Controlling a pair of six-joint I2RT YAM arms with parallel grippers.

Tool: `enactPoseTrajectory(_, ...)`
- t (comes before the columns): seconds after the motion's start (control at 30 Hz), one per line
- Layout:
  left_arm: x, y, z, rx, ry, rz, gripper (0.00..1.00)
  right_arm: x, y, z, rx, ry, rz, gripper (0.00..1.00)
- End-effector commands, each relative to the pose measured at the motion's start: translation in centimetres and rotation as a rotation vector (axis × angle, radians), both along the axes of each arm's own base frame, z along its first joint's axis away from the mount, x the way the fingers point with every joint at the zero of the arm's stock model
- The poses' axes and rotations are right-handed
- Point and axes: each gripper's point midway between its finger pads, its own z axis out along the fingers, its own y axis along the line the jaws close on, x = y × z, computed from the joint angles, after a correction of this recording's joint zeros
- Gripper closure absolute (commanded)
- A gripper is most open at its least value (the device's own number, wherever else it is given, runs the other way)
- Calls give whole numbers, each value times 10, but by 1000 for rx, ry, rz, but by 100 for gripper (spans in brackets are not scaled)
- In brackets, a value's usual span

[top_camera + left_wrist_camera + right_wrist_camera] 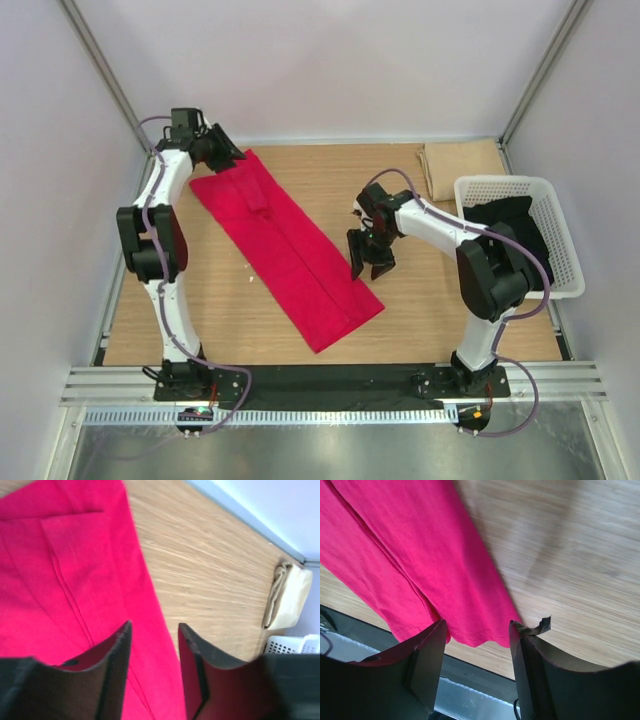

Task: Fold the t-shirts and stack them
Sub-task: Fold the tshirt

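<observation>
A crimson red t-shirt (290, 245) lies folded into a long strip, running diagonally from the back left toward the front middle of the wooden table. My left gripper (228, 158) hovers over the strip's far end. In the left wrist view it (154, 626) is open, with red cloth (60, 570) and bare wood below the fingers. My right gripper (368, 262) hangs beside the strip's right edge near the front end. In the right wrist view it (477, 622) is open above the hem of the shirt (420, 545), holding nothing.
A white lattice basket (505, 183) stands at the right edge with dark cloth (510, 225) inside. A tan folded cloth (462, 165) lies at the back right, and it (290, 595) shows in the left wrist view too. Walls enclose the table on three sides.
</observation>
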Motion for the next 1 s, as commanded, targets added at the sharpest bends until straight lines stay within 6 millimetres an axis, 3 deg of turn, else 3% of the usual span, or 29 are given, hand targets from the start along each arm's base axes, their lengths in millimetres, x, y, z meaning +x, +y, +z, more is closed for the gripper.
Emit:
enactPoseTrajectory(0.0,-46,-7,29,102,22,-40,60,2,15,1,-30,-54,44,41)
enactPoseTrajectory(0.07,-76,-32,26,124,63,-86,61,1,11,-4,-94,-82,84,41)
enactPoseTrajectory(0.1,-93,-40,38,135,46,-99,60,1,9,-5,-115,-93,90,41)
enactPoseTrajectory(0.13,-117,-49,18,153,104,-121,59,0,7,-6,-128,-97,99,41)
enactPoseTrajectory(0.17,-137,-69,9,183,124,-164,57,1,4,-8,-140,-108,113,40)
enactPoseTrajectory(0.23,-177,-76,-6,230,176,-154,55,0,1,-12,-155,-116,122,41)
enactPoseTrajectory(0.27,-194,-92,-12,232,190,-179,53,0,0,-13,-161,-120,121,40)
enactPoseTrajectory(0.3,-203,-97,-17,225,199,-176,53,1,-1,-14,-163,-130,124,41)
enactPoseTrajectory(0.33,-221,-96,-32,237,238,-173,54,-1,-2,-16,-165,-125,126,40)
enactPoseTrajectory(0.57,-256,-95,-69,253,357,-153,56,-15,-8,-37,-185,-97,132,41)
enactPoseTrajectory(0.7,-284,-110,-65,189,384,-160,55,-23,-17,-35,-194,-106,135,41)
enactPoseTrajectory(0.73,-293,-120,-55,152,364,-180,54,-22,-17,-30,-183,-117,127,41)
enactPoseTrajectory(0.83,-328,-137,-56,112,398,-194,53,-31,-15,-27,-124,-95,126,41)
enactPoseTrajectory(0.97,-363,-140,-60,123,398,-194,51,-33,-14,-24,-53,-88,115,41)
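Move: Nearly 50 cm back from the left hand, some 20 cm to its right and about 14 cm below, lies the near-left corner of the t-shirt strip. The folded-in sleeve tip is roughly 10 cm back, 6 cm right. The right hand has the near-right corner about 9 cm back, 4 cm to its right and 6 cm below; the near-left corner is around 21 cm back and 13 cm left of it. Swinging back over the t-shirt from its far end, the left hand travels about 34 cm towards the near-left corner and 13 cm to the right, first rising slightly, then sinking, its half-open fingers tipping some 25 degrees further down. The right hand eases about 4 cm back and 4 cm down, slightly right, towards the near-right corner, fingers still open. ##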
